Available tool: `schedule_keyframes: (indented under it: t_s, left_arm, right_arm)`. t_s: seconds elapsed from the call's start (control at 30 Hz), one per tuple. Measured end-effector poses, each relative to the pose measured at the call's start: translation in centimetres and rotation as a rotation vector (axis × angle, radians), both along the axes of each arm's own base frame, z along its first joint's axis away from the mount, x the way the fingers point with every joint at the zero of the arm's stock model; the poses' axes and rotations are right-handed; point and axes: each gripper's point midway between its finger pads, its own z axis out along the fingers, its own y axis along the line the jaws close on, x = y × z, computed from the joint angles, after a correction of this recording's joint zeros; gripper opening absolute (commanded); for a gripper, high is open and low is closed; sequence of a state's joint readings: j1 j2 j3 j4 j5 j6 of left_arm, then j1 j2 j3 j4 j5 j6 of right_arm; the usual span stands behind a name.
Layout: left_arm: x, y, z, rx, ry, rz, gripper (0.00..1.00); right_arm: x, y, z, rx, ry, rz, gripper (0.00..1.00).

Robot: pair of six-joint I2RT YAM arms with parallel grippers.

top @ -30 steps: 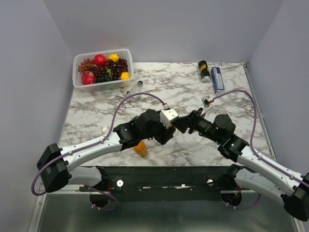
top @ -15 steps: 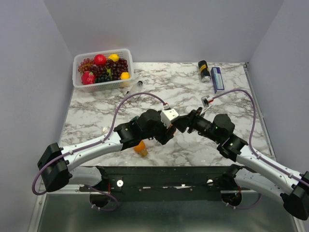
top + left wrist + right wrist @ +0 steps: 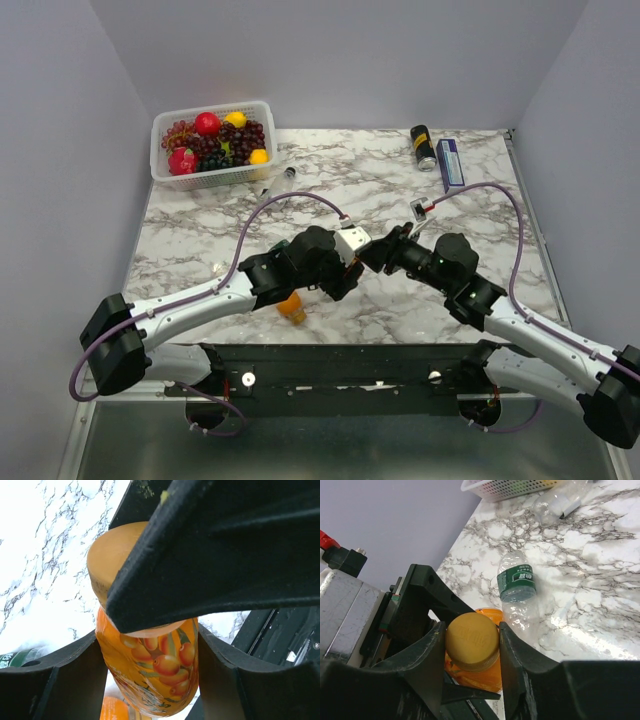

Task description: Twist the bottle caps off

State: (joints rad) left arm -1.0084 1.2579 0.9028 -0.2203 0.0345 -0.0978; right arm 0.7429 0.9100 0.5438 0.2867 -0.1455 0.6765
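An orange juice bottle with a fruit label sits between the pads of my left gripper, which is shut on its body. Its orange cap is clamped between both fingers of my right gripper. In the top view the two grippers meet over the near middle of the table, left gripper and right gripper, and they hide the held bottle. A clear bottle with a green label lies on the marble just beyond. A second orange juice bottle lies under my left arm.
A white basket of fruit stands at the back left, with another clear bottle lying beside it. A black can and a blue box lie at the back right. The table's dark front rail runs below the arms.
My right gripper's jaws have closed in onto the orange cap, and the right arm has edged slightly left. The left arm holds its place.
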Motion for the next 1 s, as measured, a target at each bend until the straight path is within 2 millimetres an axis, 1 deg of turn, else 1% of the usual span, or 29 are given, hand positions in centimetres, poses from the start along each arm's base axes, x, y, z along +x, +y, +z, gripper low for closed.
schedule_keyframes:
  t_s: [0.07,0.23,0.43,0.5,0.53,0.6,0.8,0.9,1.0]
  left_arm:
    - [0.0,0.1,-0.1,0.004,0.003,0.000,0.43]
    - [-0.3,0.0,-0.1,-0.006,0.019,-0.026,0.43]
    - [-1.6,-0.4,0.9,-0.072,0.074,-0.142,0.43]
    - [-2.7,-0.7,1.8,-0.124,0.118,-0.226,0.43]
    - [-2.7,-0.6,2.0,-0.138,0.122,-0.236,0.43]
    - [-3.7,-0.9,2.7,-0.182,0.157,-0.309,0.43]
    - [-7.7,-1.2,4.4,-0.274,0.255,-0.541,0.43]
    - [-9.2,-1.1,4.9,-0.302,0.286,-0.622,0.43]
    - [-10.0,-1.0,5.3,-0.318,0.305,-0.665,0.43]
  right_arm:
    - [0.1,0.0,-0.2,-0.013,-0.008,0.000,0.32]
    - [0.0,0.0,-0.2,-0.037,-0.043,0.018,0.27]
    - [-1.2,0.1,0.9,-0.043,-0.124,0.107,0.20]
    - [-1.7,0.0,1.5,-0.030,-0.156,0.143,0.19]
    - [-2.0,-0.1,1.9,-0.023,-0.178,0.163,0.19]
    - [-2.6,-0.3,2.4,-0.006,-0.222,0.205,0.19]
    - [-6.5,-0.4,3.9,0.042,-0.362,0.390,0.19]
    - [-7.9,-0.4,4.3,0.053,-0.414,0.460,0.19]
    - [-8.6,-0.4,4.6,0.060,-0.446,0.502,0.20]
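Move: Both grippers already share the upright-leaning orange bottle: the left holds its body between the pads, and the orange cap sits about 5 cm above that hand, roughly 2 cm ahead and 2 cm to its right. The right fingers are already on the cap, level with their hand point. From the left hand, the green-label bottle lies some 11 cm left, 4 cm ahead and 14 cm below; the second orange bottle is about 14 cm left, 4 cm back and 14 cm below. Keep the right fingers closed on the cap and the left fingers on the bottle body, and draw both hands back together about 10 cm while lifting some 5 cm. Meanwhile swing the left wrist clockwise nearly 40 degrees, its left side dipping, and turn the right one counter-clockwise about 30 degrees with its fingers tipping up, twisting bottle against cap. ##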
